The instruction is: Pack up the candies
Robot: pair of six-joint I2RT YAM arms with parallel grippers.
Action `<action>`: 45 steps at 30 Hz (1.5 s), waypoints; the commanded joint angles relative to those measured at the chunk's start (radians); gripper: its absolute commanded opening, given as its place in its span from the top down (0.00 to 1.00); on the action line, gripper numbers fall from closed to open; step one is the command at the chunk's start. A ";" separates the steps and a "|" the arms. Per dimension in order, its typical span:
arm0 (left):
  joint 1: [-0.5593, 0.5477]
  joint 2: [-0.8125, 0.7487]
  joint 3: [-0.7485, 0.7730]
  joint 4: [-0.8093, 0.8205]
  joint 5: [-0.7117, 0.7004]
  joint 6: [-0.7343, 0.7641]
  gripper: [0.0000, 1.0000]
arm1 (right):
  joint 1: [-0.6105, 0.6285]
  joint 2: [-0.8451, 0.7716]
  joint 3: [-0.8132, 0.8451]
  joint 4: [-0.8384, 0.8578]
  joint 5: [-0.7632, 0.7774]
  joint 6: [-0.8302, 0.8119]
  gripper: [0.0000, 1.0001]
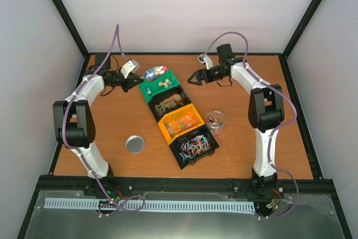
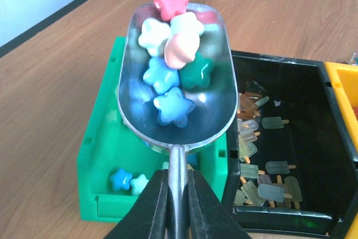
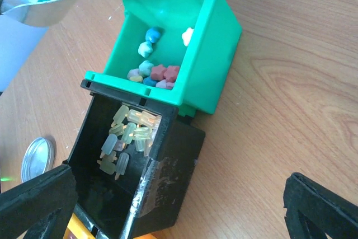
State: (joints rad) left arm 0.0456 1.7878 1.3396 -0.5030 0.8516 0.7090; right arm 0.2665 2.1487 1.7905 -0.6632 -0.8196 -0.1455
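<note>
My left gripper (image 2: 178,180) is shut on the handle of a small silver scoop (image 2: 210,118). The scoop is loaded with several star-shaped candies (image 2: 168,107) and hovers over the green bin (image 2: 100,155). More star candies (image 3: 159,74) lie inside that bin. The neighbouring black bin (image 3: 168,177) holds pale popsicle-shaped candies (image 3: 126,135). In the top view, orange candies (image 1: 182,121) fill the yellow bin and red-blue-white candies (image 1: 194,145) the nearest black bin. My right gripper (image 1: 196,78) stands open and empty, above the table just right of the green bin.
The bins form a diagonal row across the table's middle. A clear cup (image 1: 215,121) with a few candies stands right of the yellow bin. A round silver lid (image 1: 135,144) lies on the table to the row's left.
</note>
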 commanded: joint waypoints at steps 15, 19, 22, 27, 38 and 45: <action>-0.164 -0.152 0.073 -0.354 0.040 0.301 0.99 | -0.090 -0.104 -0.102 0.028 0.013 -0.008 0.00; -0.226 -0.181 0.060 -0.400 0.018 0.344 0.99 | -0.109 -0.135 -0.151 0.049 0.011 -0.008 0.00; -0.286 -0.200 0.048 -0.430 -0.008 0.366 0.99 | -0.122 -0.158 -0.190 0.069 0.011 -0.005 0.00; -0.379 -0.210 0.040 -0.443 -0.044 0.358 0.99 | -0.143 -0.181 -0.238 0.098 0.006 0.004 0.00; -0.549 -0.122 0.139 -0.443 -0.123 0.224 0.99 | -0.174 -0.221 -0.339 0.160 -0.011 0.028 0.00; -0.606 -0.021 0.245 -0.515 -0.200 0.198 0.99 | -0.190 -0.231 -0.375 0.181 -0.025 0.035 0.00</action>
State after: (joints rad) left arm -0.5266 1.7229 1.4933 -0.9661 0.6872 0.9390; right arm 0.0902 1.9617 1.4342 -0.5167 -0.8238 -0.1173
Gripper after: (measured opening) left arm 0.082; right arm 0.999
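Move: The left hand holds the loaded scoop. The jar it is bound for lies about 35 cm to its right, 20 cm back and 11 cm lower. The yellow box stands about 16 cm to the left of the jar and level with it; the lollipop box stands 10 cm left and 12 cm nearer the base than the jar. The green box lies 5 cm ahead and 9 cm right of the left hand. From the right hand, the jar is some 22 cm back and 11 cm right. Keeping its grip on the handle, the left hand carries the heaped scoop back and to the right across the row of boxes towards the jar, some 25 cm in all, rising about 3.5 cm and turning roughly 35 degrees clockwise, then runs on almost purely rightward while sinking a little, which brings the scoop's tip to over the jar's near rim. Meanwhile the empty right hand, fingers still wide open, draws about 9 cm to the right over bare table, away from the boxes, with a slight clockwise turn and a small drop. ##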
